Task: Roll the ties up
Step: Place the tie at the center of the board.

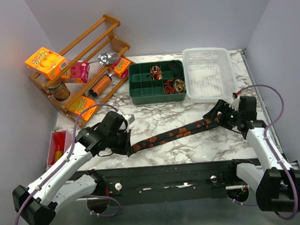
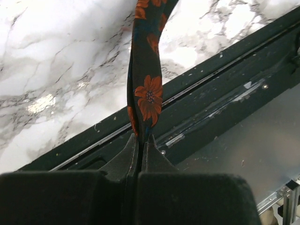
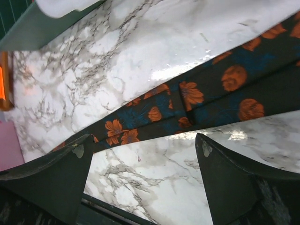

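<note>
One tie (image 1: 172, 134), dark with orange flowers, lies stretched across the marble table between the two arms. My left gripper (image 1: 127, 145) is shut on its narrow end near the table's front edge. In the left wrist view the tie (image 2: 147, 89) rises from between the closed fingertips of the left gripper (image 2: 140, 138). My right gripper (image 1: 219, 113) hovers open over the wide end. In the right wrist view the tie (image 3: 211, 98) runs just beyond the spread fingers of the right gripper (image 3: 144, 143), with nothing between them. Rolled ties (image 1: 179, 83) sit as coils in the green organiser.
The green compartment organiser (image 1: 143, 90) stands at the back centre, with a white basket (image 1: 209, 72) to its right. A wooden rack (image 1: 84, 60) with snack boxes and cans fills the back left. A red bin (image 1: 57, 144) sits at the left edge. A black rail (image 1: 165, 176) runs along the front.
</note>
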`<state>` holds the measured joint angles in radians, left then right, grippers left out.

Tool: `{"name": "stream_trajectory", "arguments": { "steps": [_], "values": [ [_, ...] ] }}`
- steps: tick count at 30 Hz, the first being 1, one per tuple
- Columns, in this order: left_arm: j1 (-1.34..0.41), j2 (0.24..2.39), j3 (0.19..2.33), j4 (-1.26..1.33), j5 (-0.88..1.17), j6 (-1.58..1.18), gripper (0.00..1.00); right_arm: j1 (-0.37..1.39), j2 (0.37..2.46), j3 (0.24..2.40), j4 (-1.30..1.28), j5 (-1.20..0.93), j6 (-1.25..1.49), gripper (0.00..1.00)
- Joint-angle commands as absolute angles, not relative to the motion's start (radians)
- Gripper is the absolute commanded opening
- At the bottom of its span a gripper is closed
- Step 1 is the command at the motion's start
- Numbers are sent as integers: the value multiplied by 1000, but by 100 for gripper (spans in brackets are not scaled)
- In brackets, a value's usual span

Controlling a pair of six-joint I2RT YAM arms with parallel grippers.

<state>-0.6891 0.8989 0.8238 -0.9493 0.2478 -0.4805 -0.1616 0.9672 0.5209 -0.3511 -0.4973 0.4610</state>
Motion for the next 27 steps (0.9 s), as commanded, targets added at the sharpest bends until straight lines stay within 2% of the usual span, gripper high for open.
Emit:
{"name": "stream_trajectory", "arguments": {
  "steps": [1, 7, 10, 14, 17, 22, 25, 27],
  "values": [
    [-686, 928, 851, -1052, 173, -486, 0, -2, 1006, 586, -374, -321, 428, 96],
    [-683, 989, 851, -1127, 94, -491, 0, 190, 1132, 644, -365, -206, 390, 96],
    [-681, 1012, 857, -1146, 51, -506, 13, 279, 1214, 693, -368, -150, 380, 96],
    [-672, 1067, 885, -1173, -30, -531, 37, 379, 1310, 768, -391, -68, 365, 96],
    [-666, 1110, 902, -1213, -118, -561, 47, 454, 1359, 833, -426, 30, 350, 96],
    [-666, 1146, 925, -1285, -262, -641, 55, 512, 1416, 885, -477, 113, 331, 95],
    [-666, 1126, 937, -1276, -281, -646, 56, 515, 1430, 879, -483, 129, 330, 96],
    [-666, 1108, 936, -1217, -223, -638, 56, 515, 1434, 873, -489, 140, 333, 96]
  ]
}}
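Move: The tie is pinched by its left end in the left hand; the spot where that end will lie is about 7 cm left, 3 cm ahead and 12 cm below. The tie's middle is some 20 cm right, 10 cm ahead and 9 cm below that hand, the pink bin about 30 cm left and 8 cm ahead. From the empty right hand, the tie's middle lies about 14 cm left, 4 cm back and 5 cm below; the white tray is straight ahead 19 cm, the green box 17 cm ahead and 22 cm left. The tie's left end is carried leftward and down towards the table's near edge; partway along, the left fingers open to about half and let go, that hand ending some 9 cm to the left, having rolled about 35 degrees to point straight down. Meanwhile the right hand, fingers still wide open, sweeps about 10 cm left above the tie towards its middle, sinking slightly and tipping steeper. ##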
